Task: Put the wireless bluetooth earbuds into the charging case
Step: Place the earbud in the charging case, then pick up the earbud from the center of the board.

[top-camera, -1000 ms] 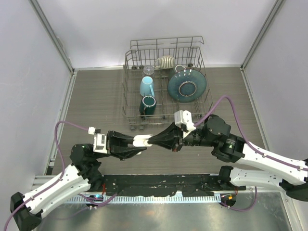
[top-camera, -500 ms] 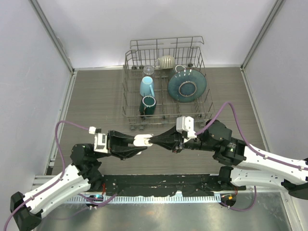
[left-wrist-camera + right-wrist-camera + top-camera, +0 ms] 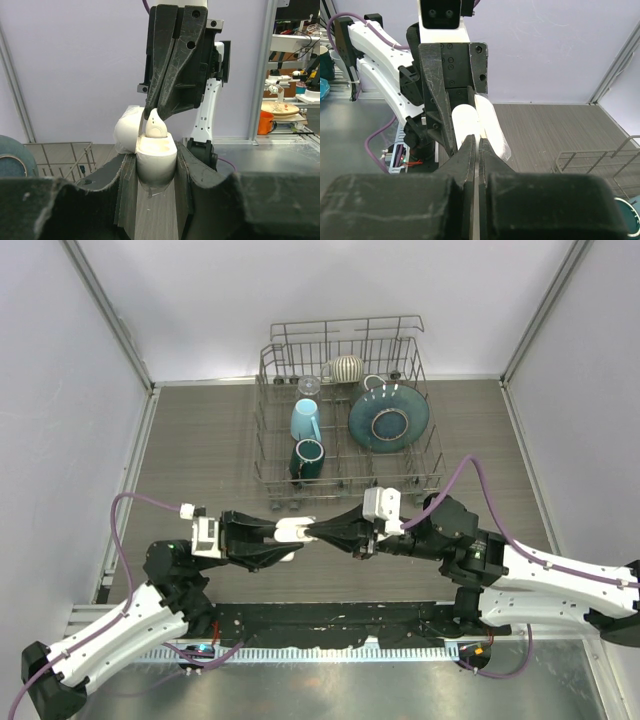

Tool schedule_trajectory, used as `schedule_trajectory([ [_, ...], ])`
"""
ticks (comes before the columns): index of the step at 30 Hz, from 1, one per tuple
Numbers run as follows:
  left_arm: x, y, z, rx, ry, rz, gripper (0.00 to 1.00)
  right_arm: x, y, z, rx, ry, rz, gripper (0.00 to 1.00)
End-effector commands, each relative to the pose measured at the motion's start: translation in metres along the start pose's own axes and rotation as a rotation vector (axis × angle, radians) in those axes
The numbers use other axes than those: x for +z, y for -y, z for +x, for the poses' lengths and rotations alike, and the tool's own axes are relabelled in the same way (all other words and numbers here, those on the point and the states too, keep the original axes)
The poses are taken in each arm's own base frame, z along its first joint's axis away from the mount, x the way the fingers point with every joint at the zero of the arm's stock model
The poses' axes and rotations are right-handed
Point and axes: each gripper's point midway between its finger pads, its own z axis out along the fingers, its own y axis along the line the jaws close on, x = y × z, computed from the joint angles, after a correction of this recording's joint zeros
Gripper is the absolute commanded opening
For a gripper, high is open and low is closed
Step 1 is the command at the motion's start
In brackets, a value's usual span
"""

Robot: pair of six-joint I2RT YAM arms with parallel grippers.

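Observation:
The white charging case (image 3: 156, 157) stands with its lid (image 3: 125, 134) swung open to the left, and my left gripper (image 3: 156, 167) is shut on its body. One of the wireless bluetooth earbuds (image 3: 156, 128) sits head-up at the case's top opening, pinched by my right gripper (image 3: 151, 114), which comes in level from the right. From the top, the two grippers meet tip to tip above the near table: left gripper (image 3: 283, 535), case (image 3: 292, 530), right gripper (image 3: 318, 532). In the right wrist view my fingertips (image 3: 469, 145) are pressed together in front of the case (image 3: 465, 122), hiding the earbud.
A wire dish rack (image 3: 264, 425) stands at the back centre, holding a light blue mug (image 3: 305, 420), a dark green mug (image 3: 307, 458), a teal plate (image 3: 388, 417) and a striped bowl (image 3: 347, 367). Grey walls close in both sides.
The right arm's wrist has swung a little toward the near edge while its tips stay at the case. The left arm has barely moved.

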Motion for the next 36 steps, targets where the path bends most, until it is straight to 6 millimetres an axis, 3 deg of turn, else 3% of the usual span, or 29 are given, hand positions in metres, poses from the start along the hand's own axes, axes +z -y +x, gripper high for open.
schedule_trajectory([
  [1, 0.003, 0.004, -0.044, 0.107, 0.148, 0.003, 0.0, 0.004, -0.001, 0.018, -0.031, -0.063, 0.023, 0.04],
  [12, -0.006, -0.011, -0.051, 0.135, 0.196, -0.106, 0.0, 0.0, -0.007, 0.028, -0.051, -0.116, 0.034, 0.23],
  [17, -0.006, -0.01, -0.047, 0.126, 0.179, -0.102, 0.0, -0.005, -0.004, 0.01, -0.036, -0.041, 0.059, 0.39],
  [21, -0.005, -0.012, -0.044, 0.131, 0.157, -0.107, 0.0, -0.012, 0.0, -0.01, -0.015, 0.04, 0.085, 0.43],
  [27, -0.005, -0.023, -0.043, 0.188, 0.108, -0.159, 0.0, -0.029, 0.022, -0.028, 0.119, 0.121, 0.239, 0.46],
  [30, -0.004, -0.033, -0.045, 0.236, 0.082, -0.198, 0.0, -0.044, 0.041, -0.028, 0.272, 0.137, 0.382, 0.48],
  [33, 0.0, -0.037, -0.051, 0.27, 0.062, -0.213, 0.0, -0.068, 0.062, -0.014, 0.482, 0.139, 0.573, 0.48],
  [36, 0.003, -0.04, -0.059, 0.284, 0.071, -0.225, 0.0, -0.089, 0.069, 0.022, 0.603, 0.066, 0.711, 0.49],
])
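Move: The open charging case, still in the left fingers, has its middle about 2 cm to the left of the right hand and 1 cm below, level fore and aft; the right fingertips hold the earbud at its opening. From the left hand the earbud is some 4 cm to the right and 2 cm up. The white case on the table lies roughly 9 cm ahead of the right hand, 7 cm left and 33 cm below; the green mug about 30 cm ahead, 2 cm left, 27 cm below. The earbud, already at the mouth of the case, is let go as the right fingers open to about half, easing slightly left and about 2 cm down. The right hand then backs off to the right, some 7 cm, and forward, rising again and turning clockwise. The left hand keeps its grip on the case and carries it up, forward and left, about 5 cm, turning 15 degrees counter-clockwise. ##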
